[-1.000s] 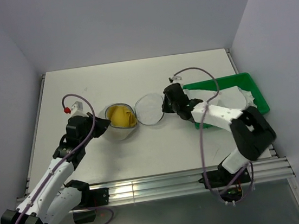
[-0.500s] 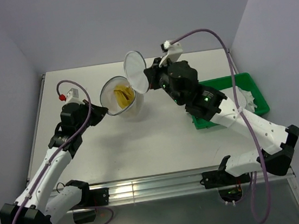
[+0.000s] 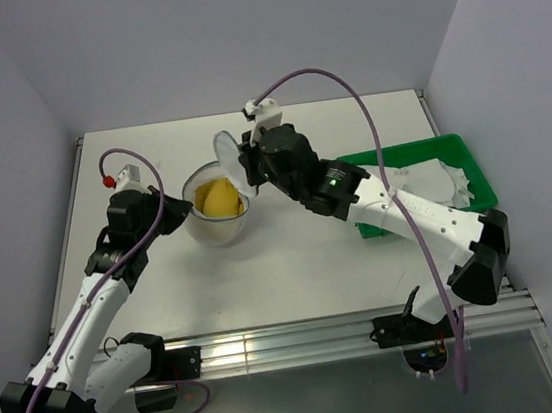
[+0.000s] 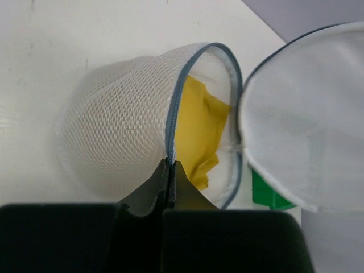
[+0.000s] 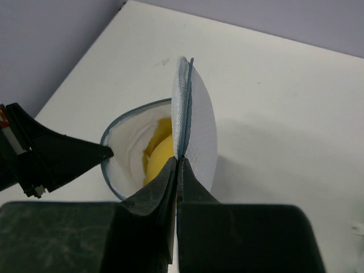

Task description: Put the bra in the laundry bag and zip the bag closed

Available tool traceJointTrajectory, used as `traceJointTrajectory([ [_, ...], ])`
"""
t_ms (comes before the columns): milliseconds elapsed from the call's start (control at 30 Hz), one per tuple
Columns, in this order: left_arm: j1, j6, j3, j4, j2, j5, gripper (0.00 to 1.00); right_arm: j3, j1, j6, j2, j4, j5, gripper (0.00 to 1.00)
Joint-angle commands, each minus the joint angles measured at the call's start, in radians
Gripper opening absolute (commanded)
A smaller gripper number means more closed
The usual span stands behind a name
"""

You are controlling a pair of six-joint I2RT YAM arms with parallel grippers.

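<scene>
The white mesh laundry bag (image 3: 216,226) (image 4: 116,136) stands open on the table with the yellow bra (image 3: 218,199) (image 4: 196,133) (image 5: 156,159) inside it. My left gripper (image 3: 182,203) (image 4: 170,165) is shut on the bag's blue-grey rim at its left side. The round lid (image 3: 229,160) (image 5: 199,131) (image 4: 301,119) is held up on edge above the bag's far right side. My right gripper (image 3: 247,170) (image 5: 178,159) is shut on the lid's zipper edge.
A green tray (image 3: 472,157) holding white cloth sits at the right of the table, behind my right arm; a corner of the tray (image 4: 267,193) shows in the left wrist view. The table's left edge (image 3: 68,222) lies beyond my left arm.
My right gripper lifted the lid off the table, swung it up and leftward, and now holds it above the bag's far right side. The bag, tilted half a second ago, now stands upright. Left grip unchanged.
</scene>
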Motion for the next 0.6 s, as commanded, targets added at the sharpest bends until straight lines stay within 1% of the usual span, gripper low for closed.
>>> traceJointTrajectory([
  [0, 0.062, 0.038, 0.058, 0.025, -0.017, -0.055, 0.00, 0.150, 0.001, 0.024, 0.128, 0.006, -0.097, 0.00],
  [33, 0.084, 0.035, 0.055, 0.022, -0.009, -0.048, 0.00, 0.214, 0.001, 0.030, 0.159, 0.001, -0.104, 0.00],
  [100, 0.132, 0.036, 0.062, 0.013, 0.005, 0.001, 0.00, 0.218, 0.001, 0.046, 0.185, 0.040, -0.143, 0.00],
  [133, 0.161, 0.039, 0.065, -0.006, 0.002, 0.027, 0.00, 0.215, 0.001, 0.067, 0.187, 0.063, -0.193, 0.00],
  [167, 0.223, 0.042, 0.068, -0.013, -0.004, 0.040, 0.00, 0.217, 0.001, 0.076, 0.189, 0.098, -0.219, 0.00],
  [200, 0.256, 0.048, 0.067, -0.018, -0.013, 0.052, 0.00, 0.220, 0.001, 0.084, 0.190, 0.109, -0.238, 0.00],
  [233, 0.293, 0.068, 0.068, -0.024, -0.030, 0.066, 0.00, 0.233, 0.002, 0.101, 0.210, 0.096, -0.252, 0.00],
  [267, 0.363, 0.077, 0.067, -0.038, -0.032, 0.064, 0.00, 0.258, 0.001, 0.113, 0.224, 0.088, -0.262, 0.00],
  [300, 0.386, 0.097, 0.067, -0.053, -0.034, 0.052, 0.00, 0.255, 0.001, 0.133, 0.233, 0.090, -0.275, 0.00],
  [333, 0.394, 0.099, 0.064, -0.070, -0.027, 0.000, 0.00, 0.243, -0.001, 0.183, 0.251, 0.117, -0.302, 0.00],
  [367, 0.405, 0.097, 0.053, -0.067, -0.021, -0.006, 0.00, 0.208, 0.001, 0.211, 0.261, 0.134, -0.316, 0.00],
  [433, 0.435, 0.090, 0.023, -0.057, -0.001, 0.026, 0.00, 0.157, 0.002, 0.277, 0.282, 0.180, -0.324, 0.00],
  [467, 0.477, 0.087, 0.013, -0.049, 0.008, 0.071, 0.00, 0.134, 0.002, 0.289, 0.293, 0.198, -0.316, 0.00],
  [500, 0.492, 0.091, 0.004, -0.049, 0.020, 0.090, 0.00, 0.134, -0.001, 0.299, 0.317, 0.192, -0.306, 0.00],
  [533, 0.501, 0.094, 0.004, -0.047, 0.023, 0.095, 0.00, 0.132, -0.002, 0.308, 0.327, 0.186, -0.292, 0.00],
  [567, 0.505, 0.097, 0.006, -0.055, 0.026, 0.090, 0.03, 0.122, -0.002, 0.311, 0.336, 0.194, -0.276, 0.00],
])
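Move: The laundry bag, pinched by its left rim in the left gripper, has its middle about 6 cm right and 6 below that hand, level with it fore and aft. The bra lies inside, some 7 cm right, 1 ahead and 4 below. The bag's open lid is about 11 cm right, 5 ahead and 5 above. From the right gripper, the bag is roughly 8 cm left, 2 back and 11 below; the lid it pinches is centred about 3 cm left and 3 ahead. Keep both grippers shut on the bag and swing it left: take the left gripper, on the rim, about 15 cm left, turning some 20 degrees counter-clockwise. Let the right gripper follow with the lid edge roughly 10 cm left, sinking 3 or 4 cm while it turns a little counter-clockwise, tips down and rolls its left side up. ##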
